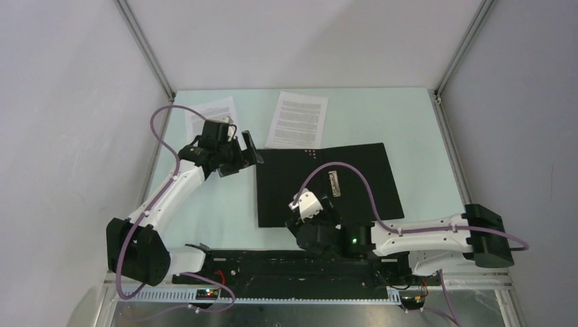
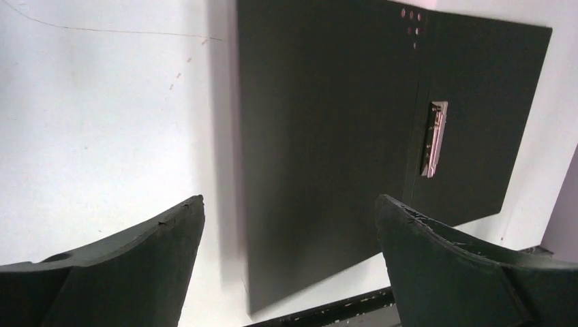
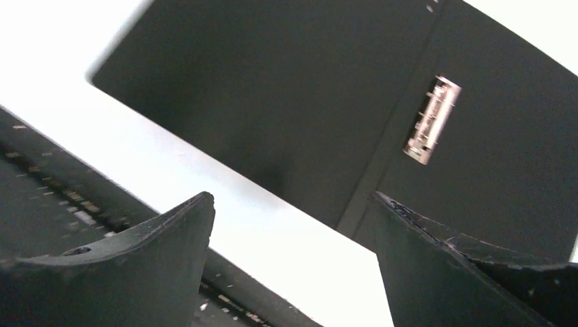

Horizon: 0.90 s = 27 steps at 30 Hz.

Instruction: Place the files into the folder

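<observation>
The folder (image 1: 286,184) lies open but not quite flat mid-table, black inside up, with its metal spine clip (image 1: 335,184) showing. Two white printed sheets lie behind it: one (image 1: 297,119) at the folder's far left corner, one (image 1: 213,111) farther left, partly hidden by my left arm. My left gripper (image 1: 247,155) is open and empty just left of the folder's far left corner; its wrist view shows the folder (image 2: 327,136) and clip (image 2: 434,139) beyond the gripper (image 2: 290,204). My right gripper (image 1: 300,216) is open and empty over the folder's near edge (image 3: 272,88), gripper (image 3: 293,197).
A black mounting rail (image 1: 286,266) runs along the table's near edge and also shows in the right wrist view (image 3: 41,184). The right arm's purple cable (image 1: 354,176) arches over the folder. Grey walls and metal frame posts (image 1: 146,48) enclose the table.
</observation>
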Tool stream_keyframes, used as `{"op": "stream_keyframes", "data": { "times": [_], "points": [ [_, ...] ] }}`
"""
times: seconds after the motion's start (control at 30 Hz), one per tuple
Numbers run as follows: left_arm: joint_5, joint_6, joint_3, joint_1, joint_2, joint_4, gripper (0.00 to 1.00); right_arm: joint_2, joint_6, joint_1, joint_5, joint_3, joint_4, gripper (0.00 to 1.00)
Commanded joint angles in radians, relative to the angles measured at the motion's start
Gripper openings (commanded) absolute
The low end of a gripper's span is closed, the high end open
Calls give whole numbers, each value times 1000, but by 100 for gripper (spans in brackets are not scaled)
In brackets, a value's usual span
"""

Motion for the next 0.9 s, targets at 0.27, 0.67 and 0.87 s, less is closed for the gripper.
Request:
{"op": "stream_keyframes", "data": {
  "times": [0.27, 0.67, 0.87],
  "points": [
    [-20, 7, -8, 41, -66, 10, 100, -83, 63, -561, -488, 138, -157, 85],
    [-35, 5, -113, 35, -169, 12, 100, 377, -2, -793, -574, 307, -149, 46],
    [-40, 6, -127, 37, -170, 12, 100, 441, -10, -795, -566, 332, -136, 39]
  ]
}}
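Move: The metal clip on the open folder's spine lies about 19 cm ahead of the right hand, 9 cm to its right and 12 cm below. The left cover's middle is some 17 cm to the left of the clip and 2 cm nearer the base; the right-hand file is about 48 cm ahead of the hand and 5 cm to its left. From the left hand, the clip is roughly level, 30 cm to its right and 14 cm below. The right hand's fingertips come down close over the near end of the metal clip, though contact can't be seen. It first lifts about 5 cm, arcs forward and right, then drops steeply, tipping down some 30 degrees, turning clockwise about as much and half closing its fingers. The open, empty left hand shifts slightly left, then 3 cm back. ##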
